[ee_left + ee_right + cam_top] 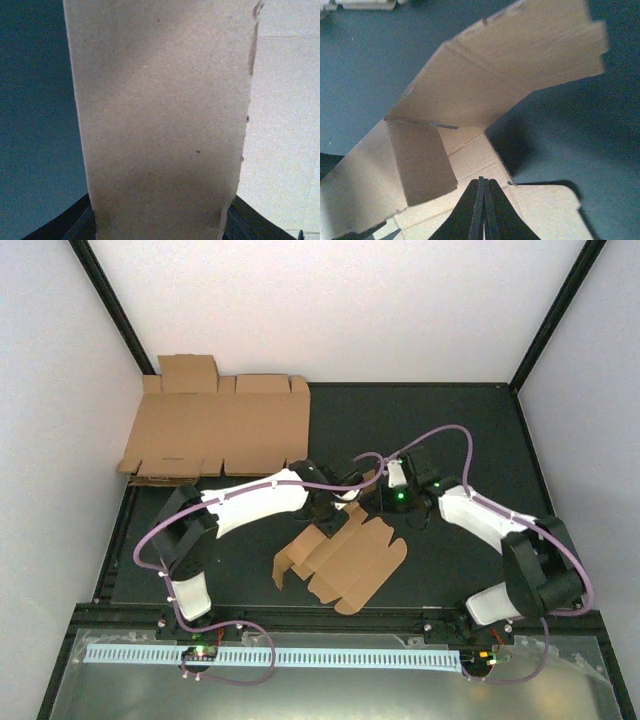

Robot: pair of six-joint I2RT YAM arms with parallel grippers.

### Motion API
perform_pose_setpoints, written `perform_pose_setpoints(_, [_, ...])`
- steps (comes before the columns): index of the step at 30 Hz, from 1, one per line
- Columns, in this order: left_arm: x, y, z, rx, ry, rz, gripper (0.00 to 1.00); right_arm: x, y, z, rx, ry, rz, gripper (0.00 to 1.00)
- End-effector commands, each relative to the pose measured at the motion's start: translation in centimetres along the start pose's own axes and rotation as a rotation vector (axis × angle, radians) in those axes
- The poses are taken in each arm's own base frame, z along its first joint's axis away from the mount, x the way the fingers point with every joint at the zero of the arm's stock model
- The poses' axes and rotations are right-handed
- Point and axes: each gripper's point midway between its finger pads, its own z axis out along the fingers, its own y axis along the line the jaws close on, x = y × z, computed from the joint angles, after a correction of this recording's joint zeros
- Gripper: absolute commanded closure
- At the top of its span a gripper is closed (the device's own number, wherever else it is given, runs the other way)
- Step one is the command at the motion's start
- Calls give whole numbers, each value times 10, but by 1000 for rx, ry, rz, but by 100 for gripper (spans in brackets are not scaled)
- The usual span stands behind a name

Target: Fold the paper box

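The paper box (345, 560) lies half-folded at mid-table, brown, with one side wall raised at its left end. My left gripper (335, 512) is at its far edge. In the left wrist view an upright box panel (160, 115) fills the gap between the two dark fingers (82, 225), whose tips it hides; both its side edges meet the fingers. My right gripper (385, 495) (481, 182) is shut with nothing between its fingers, its tips over the box's flat panel (470, 155). Beyond the tips a large panel (495, 75) rises and curves overhead.
A stack of larger flat cardboard sheets (215, 430) lies at the back left, against the white wall. Purple cables (450, 435) loop above the arms. Dark mat (470, 560) surrounds the box.
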Motion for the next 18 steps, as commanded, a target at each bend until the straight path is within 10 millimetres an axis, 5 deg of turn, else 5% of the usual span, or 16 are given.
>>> perform_pose_setpoints(1, [-12,3,-10,-34,-35,19,51,-34,-6,-32,102,-225,-104,95])
perform_pose_setpoints(6, [-12,-1,-10,-13,-38,44,51,-49,1,-60,88,-476,-245,91])
perform_pose_setpoints(8, [-12,0,-11,-15,-38,60,51,-51,2,-73,96,-579,-317,81])
perform_pose_setpoints(9, [-12,0,-12,-16,-39,69,51,-51,1,-78,108,-618,-354,68])
perform_pose_setpoints(11, [-11,1,-12,-21,-35,85,51,-49,-3,-87,153,-635,-364,6])
perform_pose_setpoints(15, [-10,1,-14,-24,-32,116,51,-56,6,-89,156,-634,-473,1])
perform_pose_setpoints(18, [-11,0,-15,-21,-32,142,51,-63,-3,-73,226,-532,-541,1])
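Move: The upright end flap stands about 4 cm ahead of the right hand's shut fingertips, more or less in line sideways and at about their height. Joined to it, a small corner tab is some 4 cm left and 1 cm ahead, and the folded side wall's gripped part some 8 cm left and 4 cm back. The flat panel's middle lies roughly 11 cm back and 6 cm left, 3 cm lower. From the left hand, the end flap is about 9 cm ahead and 8 cm right. Up and to the right, with a slight drift forward, the right hand backs off from the corner tab and end flap, about 6 cm up and 5 cm across. Its wrist tips the fingers forward and up by some 40 degrees, and late on the shut fingers spread wide. The left hand stays put, keeps its pinch on the side wall and turns a few degrees clockwise. ##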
